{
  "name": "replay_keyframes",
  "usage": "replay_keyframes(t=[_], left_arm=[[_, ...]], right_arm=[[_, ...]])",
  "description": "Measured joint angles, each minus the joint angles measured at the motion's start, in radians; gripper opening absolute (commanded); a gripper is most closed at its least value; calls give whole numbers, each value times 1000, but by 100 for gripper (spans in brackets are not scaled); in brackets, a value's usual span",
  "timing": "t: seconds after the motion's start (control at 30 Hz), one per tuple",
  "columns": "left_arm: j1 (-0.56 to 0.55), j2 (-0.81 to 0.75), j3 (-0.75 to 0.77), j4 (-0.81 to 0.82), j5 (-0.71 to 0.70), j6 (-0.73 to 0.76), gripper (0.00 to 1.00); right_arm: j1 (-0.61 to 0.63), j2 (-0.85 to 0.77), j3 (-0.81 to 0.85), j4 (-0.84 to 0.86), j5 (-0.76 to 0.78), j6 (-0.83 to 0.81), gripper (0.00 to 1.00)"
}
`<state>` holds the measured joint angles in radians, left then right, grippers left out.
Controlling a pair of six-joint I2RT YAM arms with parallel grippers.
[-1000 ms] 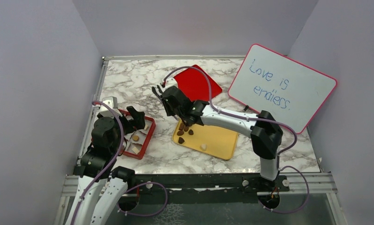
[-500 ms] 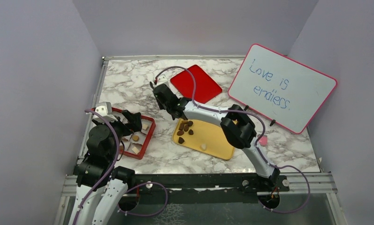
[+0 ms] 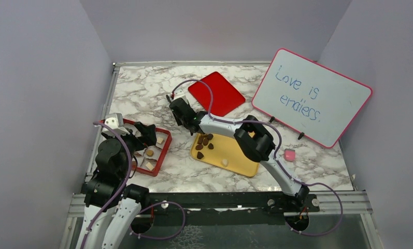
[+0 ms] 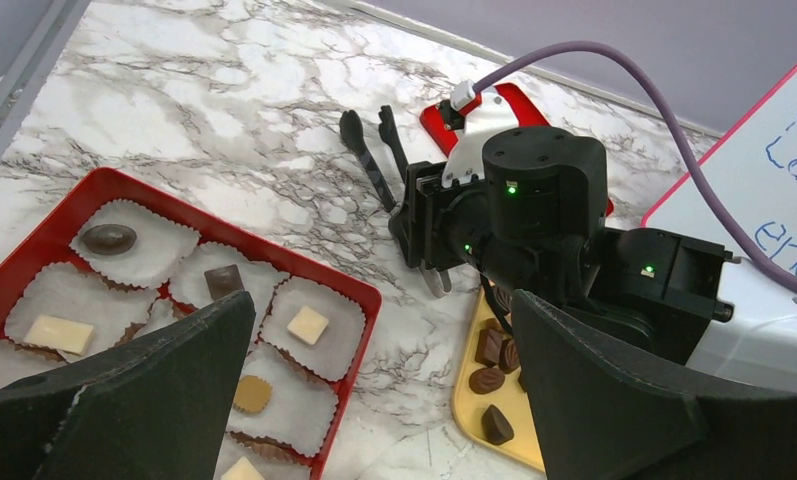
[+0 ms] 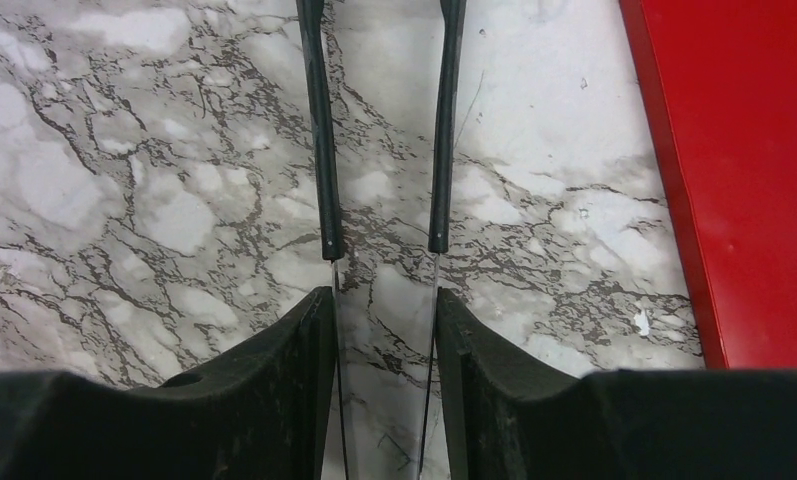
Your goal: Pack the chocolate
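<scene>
The chocolate lies in two places. Dark pieces (image 3: 204,141) and one white piece (image 3: 224,162) are on the yellow tray (image 3: 240,155). Others sit in paper cups in the red box (image 4: 34,250): a dark oval (image 4: 109,238), a white square (image 4: 307,324) and a tan round (image 4: 253,393). My right gripper (image 5: 382,300) is shut on a pair of black-tipped tongs (image 5: 324,150), whose tips rest on bare marble left of the tray with nothing between them (image 4: 369,150). My left gripper (image 4: 379,310) hangs open over the box's right edge.
A red lid (image 3: 216,93) lies flat at the back centre. A pink-framed whiteboard (image 3: 312,96) leans at the right. A small pink object (image 3: 289,154) sits right of the yellow tray. Purple walls close in the marble table on three sides.
My right arm has folded at the elbow and carried the tongs a little to the left, off the tray's far corner. The pink object has come into view. The left arm barely moved.
</scene>
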<state>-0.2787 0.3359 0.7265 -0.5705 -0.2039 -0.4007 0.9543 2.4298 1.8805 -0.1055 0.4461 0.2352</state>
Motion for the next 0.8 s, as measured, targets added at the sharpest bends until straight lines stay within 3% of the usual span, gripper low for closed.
replay_keyframes(t=[0.47, 0.8], left_arm=[[-5, -24, -5, 0, -14, -3, 99], [-5, -9, -5, 0, -14, -3, 99]], right_arm=[[-14, 0, 53, -24, -106, -16, 81], [-58, -89, 67, -95, -199, -64, 86]])
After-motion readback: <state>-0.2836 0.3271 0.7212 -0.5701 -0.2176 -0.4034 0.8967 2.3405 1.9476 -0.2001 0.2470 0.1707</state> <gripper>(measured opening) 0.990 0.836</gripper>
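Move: The tongs are still between my right fingers, just above the table. Their middle is about 3 cm ahead of my right hand, 1 cm to its left and 1 cm below. The red lid's centre is some 15 cm to my right hand's right and 9 cm ahead; the yellow tray 19 cm right and 13 cm back; the red box 15 cm left and 12 cm back. From my left hand the tongs lie about 23 cm ahead, 10 cm right and 25 cm down. I let go of the tongs: my right fingers spread from less than half open to nearly wide, while the hand drifts a couple of centimetres left. Then I lift straight up off them by about 6 cm, sliding back right as I rise and turning slightly counter-clockwise, fingers left open. ##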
